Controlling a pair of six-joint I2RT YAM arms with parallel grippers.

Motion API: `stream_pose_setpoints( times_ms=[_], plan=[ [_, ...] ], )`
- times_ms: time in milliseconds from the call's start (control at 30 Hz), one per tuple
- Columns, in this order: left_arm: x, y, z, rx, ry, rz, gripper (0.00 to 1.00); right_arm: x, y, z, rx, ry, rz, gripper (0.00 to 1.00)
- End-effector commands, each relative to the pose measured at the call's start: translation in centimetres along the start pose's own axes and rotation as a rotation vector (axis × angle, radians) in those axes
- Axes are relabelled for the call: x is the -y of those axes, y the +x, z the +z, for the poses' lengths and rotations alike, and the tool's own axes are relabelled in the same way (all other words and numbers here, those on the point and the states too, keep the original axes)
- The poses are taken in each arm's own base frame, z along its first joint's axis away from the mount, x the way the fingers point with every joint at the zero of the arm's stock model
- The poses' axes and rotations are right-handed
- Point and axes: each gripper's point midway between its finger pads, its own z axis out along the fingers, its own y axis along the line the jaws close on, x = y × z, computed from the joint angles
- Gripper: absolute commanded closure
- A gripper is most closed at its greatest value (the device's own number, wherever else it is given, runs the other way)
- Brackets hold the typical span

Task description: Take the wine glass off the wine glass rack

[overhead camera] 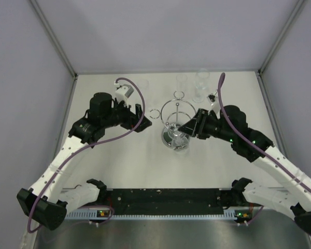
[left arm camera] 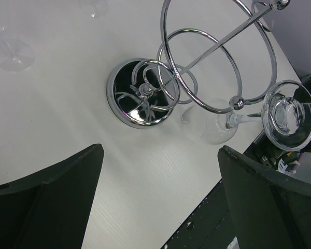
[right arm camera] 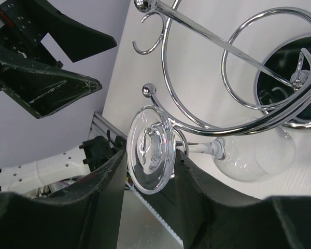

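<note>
The wine glass rack [overhead camera: 175,110] is a chrome wire stand with a round mirrored base [left arm camera: 137,93], standing mid-table. A clear wine glass [right arm camera: 151,149] hangs upside down from one of its ring loops, bowl [left arm camera: 210,127] low beside the base and round foot [left arm camera: 289,115] above the loop. My right gripper [overhead camera: 185,132] has come in from the right. Its fingers [right arm camera: 106,197] sit on either edge of the glass's foot, closing on it. My left gripper [overhead camera: 143,119] hovers left of the rack, wide open over bare table with nothing between its fingers [left arm camera: 52,207].
Several other clear glasses stand at the back of the table [overhead camera: 200,84], two of them showing in the left wrist view [left arm camera: 13,54]. The rack's hoop and post [right arm camera: 223,44] arch over the hanging glass. A black rail [overhead camera: 166,197] runs along the near edge.
</note>
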Motion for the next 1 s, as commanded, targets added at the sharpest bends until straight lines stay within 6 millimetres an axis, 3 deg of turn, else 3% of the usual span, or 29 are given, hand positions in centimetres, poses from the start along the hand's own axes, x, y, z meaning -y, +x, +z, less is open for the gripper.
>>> stream_pose_setpoints(
  times_ms=[0, 333, 567, 733, 967],
  plan=[
    [0.5, -1.43, -0.41, 0.065, 0.017, 0.051, 0.02, -2.02, -1.82, -0.07, 0.07, -0.081, 0.012, 0.61],
    [0.5, -1.34, -0.27, 0.061, 0.021, 0.048, 0.02, -1.7, -1.41, 0.49, 0.07, -0.095, 0.048, 0.71],
    [0.47, -1.33, -0.15, 0.057, 0.021, 0.046, 0.02, -1.73, -1.44, 0.53, 0.071, -0.096, 0.049, 0.85],
    [0.39, -1.22, -0.05, 0.053, 0.02, 0.044, 0.02, -1.59, -1.42, 0.56, 0.076, -0.094, 0.059, 1.0],
    [0.33, -1.15, 0.06, 0.05, 0.019, 0.041, 0.02, -1.79, -1.72, 0.0, 0.111, -0.114, 0.078, 1.0]
  ],
)
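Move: The right fingers are part-open around the foot of the hanging wine glass, whose middle lies about 1 cm ahead and 1 cm left of the hand, at its height. The rack's upper ring is some 7 cm ahead and 3 cm left; its round base is about 8 cm ahead, 3 cm left and 26 cm down. The empty left hook is 13 cm left, 6 cm ahead. From the left hand the glass foot is about 16 cm right, 5 cm back. Almost in place, the right hand eases under 1 cm forward and left, dips about 1 cm and comes back up, rolling some 5 degrees so that its left side rises. Meanwhile the fingers go from a bit under half open to nearly shut, pinching the thin foot of the hanging wine glass between their tips. ##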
